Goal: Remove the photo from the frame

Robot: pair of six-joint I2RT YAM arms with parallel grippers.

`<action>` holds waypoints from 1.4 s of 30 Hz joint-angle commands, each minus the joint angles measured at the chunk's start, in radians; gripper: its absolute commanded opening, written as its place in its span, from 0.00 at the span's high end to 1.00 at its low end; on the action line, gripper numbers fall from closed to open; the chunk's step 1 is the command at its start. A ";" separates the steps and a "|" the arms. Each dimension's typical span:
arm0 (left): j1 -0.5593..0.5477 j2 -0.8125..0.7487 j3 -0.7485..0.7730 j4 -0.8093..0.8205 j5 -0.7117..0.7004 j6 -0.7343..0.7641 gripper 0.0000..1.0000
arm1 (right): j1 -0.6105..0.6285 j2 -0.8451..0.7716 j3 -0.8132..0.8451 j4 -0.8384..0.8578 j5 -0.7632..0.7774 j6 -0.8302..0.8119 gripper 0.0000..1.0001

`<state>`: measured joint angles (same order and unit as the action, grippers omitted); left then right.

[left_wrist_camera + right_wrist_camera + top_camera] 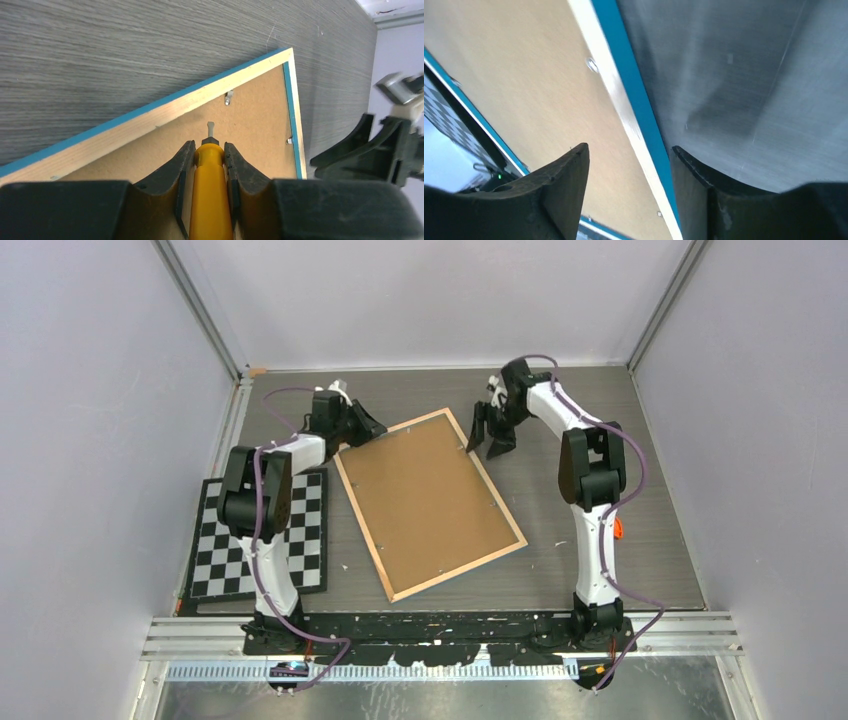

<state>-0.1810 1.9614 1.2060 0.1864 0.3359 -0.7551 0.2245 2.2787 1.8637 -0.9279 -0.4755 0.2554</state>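
Note:
The frame [430,502] lies face down and skewed on the table, brown fibreboard back up, wood rim and blue edge around it. The photo is hidden under that back. My left gripper [372,430] sits at the frame's far left corner, shut on a yellow-handled screwdriver [212,195]. The screwdriver's flat tip [210,127] rests on the back [150,155] just short of a metal tab [229,96]. My right gripper [490,435] hovers open by the far right corner. In the right wrist view the gripper [629,155] has one finger over the board and one over the table, with the rim [614,95] between them.
A black-and-white checkerboard [260,535] lies flat to the left of the frame, under the left arm. More small metal tabs [591,65] line the back's edges. The right gripper's black fingers [370,150] show at the right of the left wrist view. Grey walls enclose the table.

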 commanded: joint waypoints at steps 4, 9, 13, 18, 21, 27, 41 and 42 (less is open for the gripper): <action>-0.006 0.034 0.058 0.085 0.009 -0.002 1.00 | -0.008 0.109 0.313 0.086 0.011 0.018 0.34; -0.017 0.067 0.079 0.089 -0.003 -0.005 1.00 | 0.011 0.182 0.376 0.133 0.012 0.023 0.34; -0.018 0.104 0.111 0.088 -0.022 -0.023 1.00 | 0.025 0.212 0.389 0.164 0.011 0.022 0.34; -0.021 0.131 0.127 0.089 -0.022 -0.033 1.00 | 0.041 0.248 0.410 0.172 0.021 0.011 0.34; -0.025 0.142 0.125 0.082 -0.010 -0.035 1.00 | 0.051 0.262 0.413 0.177 0.040 0.011 0.36; -0.045 0.165 0.109 0.114 0.023 -0.055 1.00 | 0.072 0.279 0.409 0.168 0.070 -0.003 0.43; -0.118 0.200 0.151 0.013 0.127 0.114 1.00 | 0.105 0.327 0.422 0.149 0.084 -0.044 0.98; -0.121 0.203 0.159 -0.011 0.129 0.132 1.00 | 0.105 0.330 0.421 0.147 0.084 -0.043 0.99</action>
<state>-0.2600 2.1368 1.3365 0.3023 0.4053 -0.7456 0.2943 2.5481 2.2745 -0.7811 -0.3855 0.1646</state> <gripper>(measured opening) 0.240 0.100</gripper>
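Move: The left hand holds the screwdriver; the far rail's metal clip lies about 5 cm ahead of it, 6 cm right and 4 cm lower. The empty right hand's gripping spot on the frame's right rail is roughly 10 cm ahead, 5 cm left and 1 cm lower. The far corner is 6 cm beyond that spot and 2 cm left of it; the right rail's clip sits 5 cm nearer than the spot. Right hand goes forward 10 cm and pinches the right rail; left sweeps the screwdriver 6 cm right past the clip. ##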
